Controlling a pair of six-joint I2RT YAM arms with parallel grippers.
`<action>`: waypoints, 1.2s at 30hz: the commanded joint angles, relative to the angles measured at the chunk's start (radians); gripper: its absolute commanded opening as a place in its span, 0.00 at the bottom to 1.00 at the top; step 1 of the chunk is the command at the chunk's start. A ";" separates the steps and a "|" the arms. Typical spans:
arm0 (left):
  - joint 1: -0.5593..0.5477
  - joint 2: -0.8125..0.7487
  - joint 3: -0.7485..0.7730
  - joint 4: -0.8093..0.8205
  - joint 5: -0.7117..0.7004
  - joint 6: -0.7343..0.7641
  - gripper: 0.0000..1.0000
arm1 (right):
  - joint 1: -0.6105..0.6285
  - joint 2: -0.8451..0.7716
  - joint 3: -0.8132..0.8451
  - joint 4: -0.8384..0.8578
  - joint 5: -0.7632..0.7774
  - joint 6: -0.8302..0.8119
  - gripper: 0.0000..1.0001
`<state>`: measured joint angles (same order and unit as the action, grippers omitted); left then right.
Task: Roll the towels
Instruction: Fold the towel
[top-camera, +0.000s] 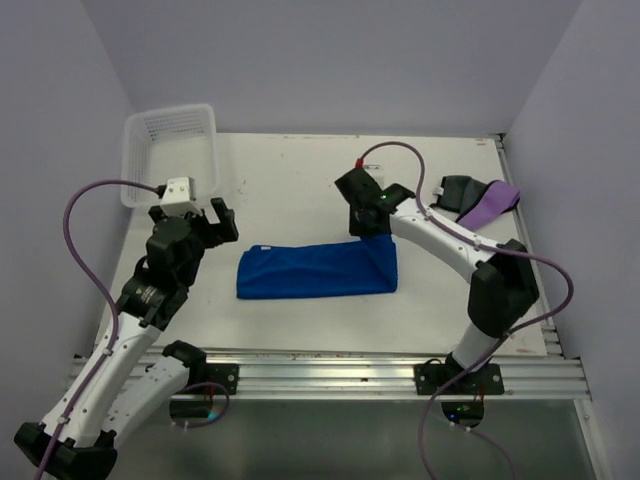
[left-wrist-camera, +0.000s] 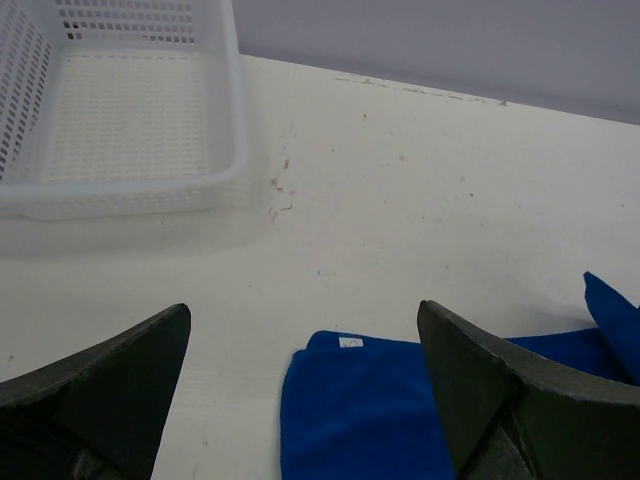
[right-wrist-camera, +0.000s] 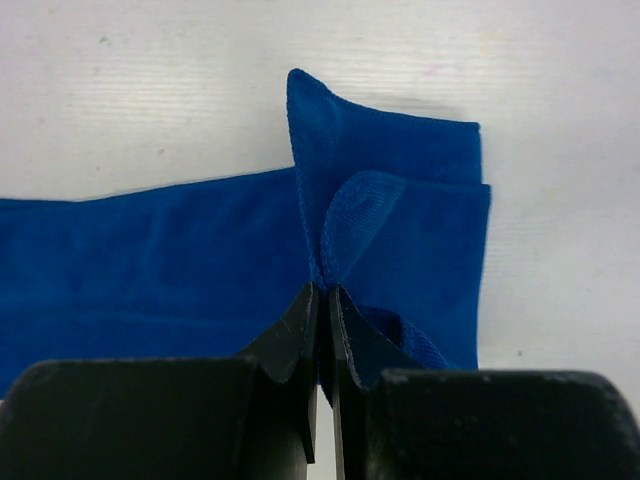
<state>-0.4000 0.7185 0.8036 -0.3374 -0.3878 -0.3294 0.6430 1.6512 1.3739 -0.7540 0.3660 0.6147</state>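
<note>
A blue towel (top-camera: 315, 270) lies folded in a long strip across the middle of the table. My right gripper (top-camera: 372, 232) is shut on its right end and lifts that end into a fold; in the right wrist view the pinched cloth (right-wrist-camera: 385, 215) rises between the closed fingertips (right-wrist-camera: 325, 292). My left gripper (top-camera: 215, 222) is open and empty, above the table left of the towel. In the left wrist view the towel's left end (left-wrist-camera: 370, 410) with a small white tag lies between the open fingers (left-wrist-camera: 470, 380). More towels, one purple (top-camera: 492, 203) and one dark (top-camera: 458, 190), lie at the far right.
A white perforated plastic basket (top-camera: 172, 150) stands at the far left corner, also in the left wrist view (left-wrist-camera: 130, 190). Walls close in the table on the left, back and right. A metal rail (top-camera: 330, 365) runs along the near edge.
</note>
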 joint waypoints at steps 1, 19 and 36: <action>0.001 -0.028 -0.010 0.052 -0.034 0.001 0.99 | 0.079 0.100 0.146 -0.034 0.059 0.080 0.00; -0.022 -0.088 -0.032 0.058 -0.092 -0.013 1.00 | 0.325 0.507 0.657 -0.165 0.065 0.207 0.00; -0.034 -0.103 -0.034 0.055 -0.105 -0.014 1.00 | 0.426 0.591 0.798 -0.151 0.019 0.255 0.00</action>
<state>-0.4252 0.6235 0.7864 -0.3225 -0.4763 -0.3321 1.0496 2.2154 2.1201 -0.9028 0.3958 0.8352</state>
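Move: Pinched high in the right fingers is the towel's right end; its left end, where this is being taken, lies about 32 cm to that hand's left, some 4 cm nearer the base and 13 cm below. The white tag is roughly 26 cm left and 2 cm farther out, the fold crease 9 cm right and 3 cm back. The left hand hovers nearly over the towel's left end, which is about 27 cm beneath it. Sweeping about 25 cm left along the towel, the shut right hand keeps its pinch and carries the held end towards the left end, sinking some 3 cm, slowing midway, then rising back to its starting height while drawing slightly back. Its wrist turns about 10 degrees counter-clockwise. The open, empty left hand lifts about 2 cm. ##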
